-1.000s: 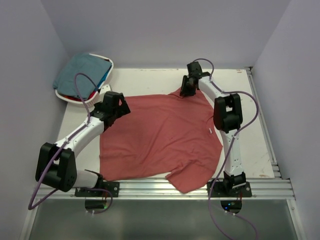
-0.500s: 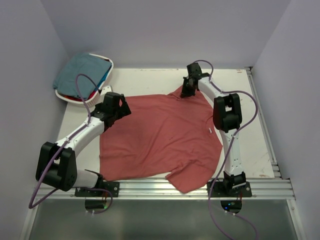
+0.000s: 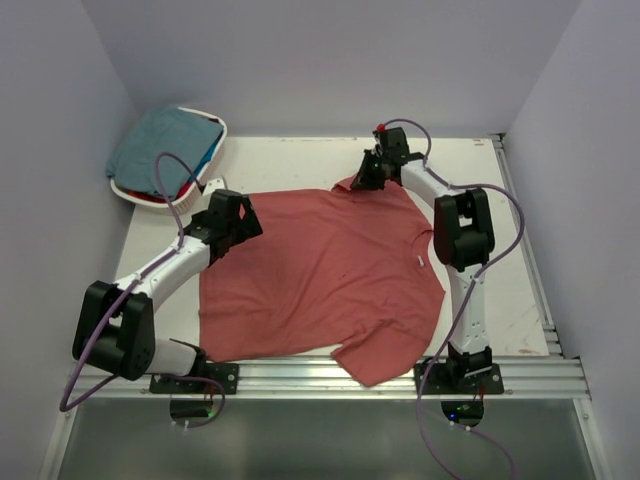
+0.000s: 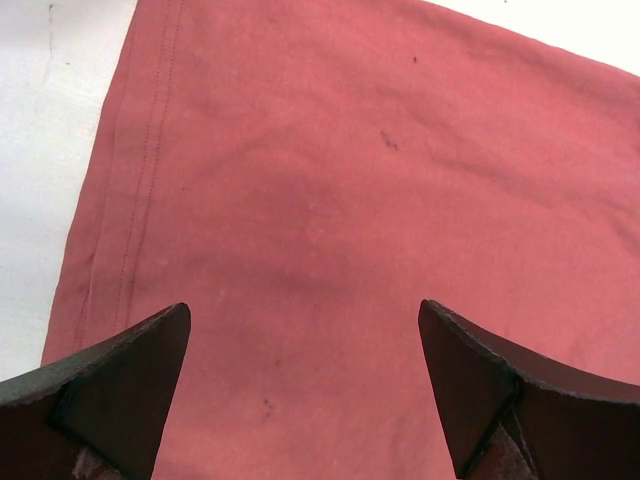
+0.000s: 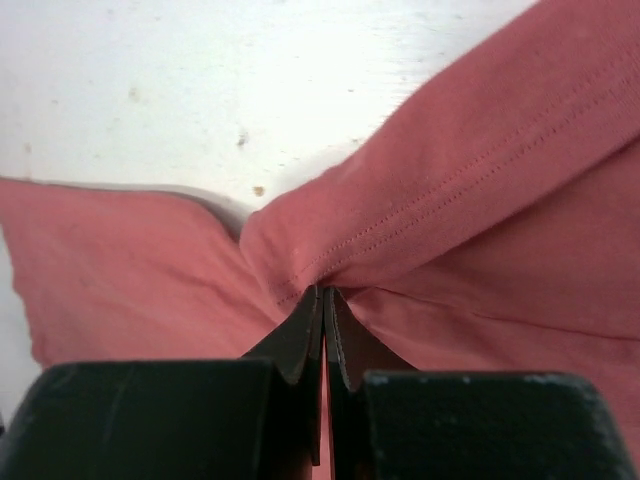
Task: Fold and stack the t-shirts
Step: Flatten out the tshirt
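Observation:
The brick-red t-shirt (image 3: 320, 270) lies spread flat on the white table. My right gripper (image 3: 362, 181) is at its far edge, shut on a bunched fold of hemmed red cloth (image 5: 470, 200); in the right wrist view the fingertips (image 5: 322, 292) meet on the pinch. Over the shirt's far left corner my left gripper (image 3: 243, 215) hangs open. Its two dark fingers (image 4: 120, 380) stand wide apart above the flat cloth (image 4: 330, 180), holding nothing. The teal t-shirt (image 3: 165, 140) is heaped in the basket with bits of blue and red cloth under it.
The white oval basket (image 3: 221, 131) stands at the far left corner against the wall. An aluminium rail (image 3: 320, 375) runs along the near edge, and the shirt's near sleeve hangs over it. Walls close in on three sides. Bare table (image 3: 290, 160) shows behind the shirt.
The right gripper has shut on the shirt's far edge and drawn it a little to the left, bunching the cloth. The left arm has hardly moved.

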You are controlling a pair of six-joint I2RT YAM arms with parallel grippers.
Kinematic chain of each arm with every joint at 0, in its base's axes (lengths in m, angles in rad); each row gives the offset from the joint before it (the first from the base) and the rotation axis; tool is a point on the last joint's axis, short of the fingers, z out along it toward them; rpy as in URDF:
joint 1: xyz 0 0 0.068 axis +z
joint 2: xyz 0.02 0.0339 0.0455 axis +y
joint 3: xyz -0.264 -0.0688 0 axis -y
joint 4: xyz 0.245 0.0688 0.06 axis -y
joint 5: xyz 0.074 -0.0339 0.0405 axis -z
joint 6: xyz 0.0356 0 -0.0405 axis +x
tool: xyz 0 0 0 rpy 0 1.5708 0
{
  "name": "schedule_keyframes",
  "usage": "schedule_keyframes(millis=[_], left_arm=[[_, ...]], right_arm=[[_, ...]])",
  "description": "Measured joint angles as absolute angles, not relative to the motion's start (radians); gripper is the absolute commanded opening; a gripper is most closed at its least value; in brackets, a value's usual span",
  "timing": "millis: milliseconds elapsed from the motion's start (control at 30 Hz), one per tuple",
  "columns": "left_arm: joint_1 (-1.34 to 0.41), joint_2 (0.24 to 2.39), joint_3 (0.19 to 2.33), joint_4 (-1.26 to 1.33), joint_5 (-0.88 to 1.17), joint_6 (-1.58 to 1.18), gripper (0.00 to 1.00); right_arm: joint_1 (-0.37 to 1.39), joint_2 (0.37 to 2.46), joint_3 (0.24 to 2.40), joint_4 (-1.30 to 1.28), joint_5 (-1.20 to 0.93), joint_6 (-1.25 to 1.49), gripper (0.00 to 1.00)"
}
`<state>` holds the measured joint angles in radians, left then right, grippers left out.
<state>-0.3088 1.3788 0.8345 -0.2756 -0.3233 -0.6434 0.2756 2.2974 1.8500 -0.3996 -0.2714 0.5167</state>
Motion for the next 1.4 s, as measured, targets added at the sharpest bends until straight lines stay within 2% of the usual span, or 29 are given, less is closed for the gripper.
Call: schedule_keyframes(millis=[233,400,533,567,600,633,733,867,1100,1233,1400], left_arm=[[-0.309,1.392,0.818,-0.269,-0.318,-0.643,1.00],[-0.309,1.394,0.809,-0.267,-0.316,-0.643,1.00],[-0.309,1.394,0.803,-0.268,-0.311,-0.643,1.00],[-0.309,1.394,0.803,-0.267,-0.310,-0.643,1.00],[-0.309,1.394,0.802,-0.266,-0.309,-0.643,1.00],[-0.309,1.394,0.801,-0.263,-0.307,-0.643,1.00],[-0.309,1.394,0.790,-0.255,-0.301,-0.643,1.00],[-0.311,1.394,0.780,-0.248,-0.294,-0.643,1.00],[-0.327,1.394,0.756,-0.226,-0.287,-0.643,1.00],[-0.339,1.393,0.754,-0.213,-0.283,-0.640,1.00],[-0.360,1.372,0.733,-0.118,-0.237,-0.592,0.97]], right_arm=[[0.276,2.262,1.806,-0.221,-0.342,0.595,0.00],[0.276,2.392,2.003,-0.172,-0.350,0.662,0.00],[0.275,2.489,2.062,-0.124,-0.305,0.730,0.00],[0.275,2.498,2.061,-0.114,-0.299,0.740,0.04],[0.274,2.507,2.045,-0.083,-0.286,0.759,0.23],[0.274,2.513,2.025,-0.049,-0.273,0.784,0.51],[0.269,2.516,1.959,0.067,-0.261,0.848,0.68],[0.249,2.516,1.839,0.364,-0.294,0.969,0.73],[0.177,2.528,1.612,0.863,-0.347,1.193,0.75],[0.139,2.529,1.567,1.088,-0.368,1.293,0.75],[0.117,2.498,1.489,1.219,-0.422,1.348,0.77]])
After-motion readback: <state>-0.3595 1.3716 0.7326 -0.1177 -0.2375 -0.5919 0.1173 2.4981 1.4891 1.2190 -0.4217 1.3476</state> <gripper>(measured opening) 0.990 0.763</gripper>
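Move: The right fingers already pinch the hem of the t-shirt's far flap. The bare table where it goes is about 9 cm ahead, 3 cm left and 4 cm below. The table's far edge runs some 13 cm straight ahead, and the shirt's white label lies roughly 13 cm right and 18 cm back. From the left hand that bare spot is about 18 cm ahead, 20 cm right and 8 cm below. The right hand swings the pinched hem up 5 cm and forward 9, dips, lets go, then rises, rolling 50 degrees. ##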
